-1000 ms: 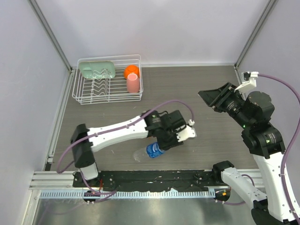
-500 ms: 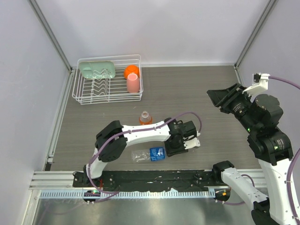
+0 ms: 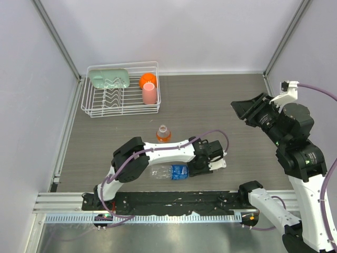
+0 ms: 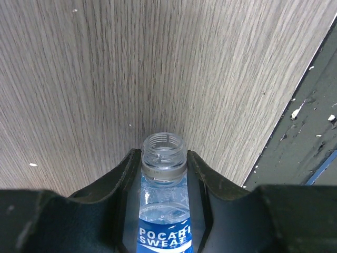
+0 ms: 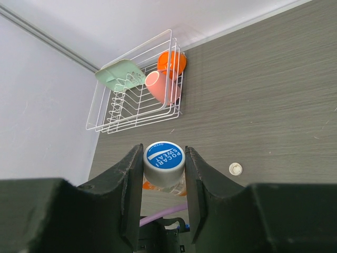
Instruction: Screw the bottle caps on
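Observation:
In the left wrist view my left gripper (image 4: 164,156) is shut on the blue-label bottle (image 4: 164,211), a finger on each side below its open threaded neck. From above, that bottle (image 3: 169,172) lies low along the table's front edge, held by the left gripper (image 3: 196,166). The orange bottle (image 3: 164,133) stands upright just behind it, uncapped. My right gripper (image 5: 164,161) is shut on a white cap with a blue top (image 5: 164,158), raised over the right side (image 3: 241,109). A second white cap (image 5: 235,168) lies on the table.
A white wire dish rack (image 3: 95,103) stands at the back left with a green holder (image 3: 108,78), an orange cup (image 3: 148,80) and a pink cup (image 3: 149,94). The black rail (image 3: 174,200) runs along the front edge. Grey walls close both sides.
My left arm has folded back and carried the blue-label bottle down toward the front rail, uncovering the orange bottle. The right gripper has shifted slightly right, still holding its cap.

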Robot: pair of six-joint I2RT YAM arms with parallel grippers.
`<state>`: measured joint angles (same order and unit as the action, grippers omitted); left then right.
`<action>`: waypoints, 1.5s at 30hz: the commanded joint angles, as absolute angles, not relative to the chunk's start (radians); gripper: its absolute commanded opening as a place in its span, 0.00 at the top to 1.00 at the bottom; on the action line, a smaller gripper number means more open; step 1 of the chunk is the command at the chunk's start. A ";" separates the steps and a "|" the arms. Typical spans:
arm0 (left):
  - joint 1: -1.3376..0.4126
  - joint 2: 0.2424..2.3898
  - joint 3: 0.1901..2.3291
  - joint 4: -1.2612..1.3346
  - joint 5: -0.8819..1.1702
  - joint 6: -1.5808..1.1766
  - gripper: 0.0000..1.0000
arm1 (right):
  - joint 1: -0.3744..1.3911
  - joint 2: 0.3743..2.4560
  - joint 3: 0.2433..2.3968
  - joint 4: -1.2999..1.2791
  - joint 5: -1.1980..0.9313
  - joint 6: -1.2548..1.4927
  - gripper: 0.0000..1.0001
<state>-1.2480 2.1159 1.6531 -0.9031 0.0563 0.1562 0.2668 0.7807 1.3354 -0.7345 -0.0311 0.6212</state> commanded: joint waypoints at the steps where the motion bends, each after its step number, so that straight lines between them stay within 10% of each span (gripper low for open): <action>1: -1.250 2.094 1.637 -0.896 0.026 0.164 0.61 | 0.267 0.795 1.331 -0.706 -0.037 0.597 0.95; 9: -1.252 2.033 1.657 -0.954 0.041 0.178 0.39 | 0.267 0.793 1.324 -0.706 -0.025 0.581 0.94; 10: -1.252 2.025 1.651 -0.951 0.040 0.179 0.17 | 0.265 0.799 1.325 -0.706 -0.026 0.581 0.94; 11: -1.252 2.010 1.649 -0.954 0.037 0.179 0.16 | 0.267 0.801 1.328 -0.707 -0.026 0.578 0.94; 45: -1.200 1.471 1.003 -0.769 -0.110 0.244 0.05 | 0.267 0.822 1.390 -0.696 -0.098 0.561 0.92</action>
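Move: The left hand still has the neck of the lying blue bottle between its fingertips; the bottle's middle is about 9 cm to its left, level ahead and at the same height, base end pointing left. The orange bottle stands some 11 cm ahead and 13 cm left, its middle about 7 cm higher; the loose white cap lies roughly 14 cm straight ahead and 2 cm lower. From the right hand, the blue bottle's middle is about 25 cm left, 10 cm back and 37 cm below. Up, left and back down in one arc: the left hand first opens and lets go of the blue bottle's neck, rises about 12 cm, swings some 16 cm left along the lying bottle, then sinks to about 1 cm above its starting height. It ends at the bottle's base end, fingers pointing down and nearly fully open, one towards each side of the bottle. ##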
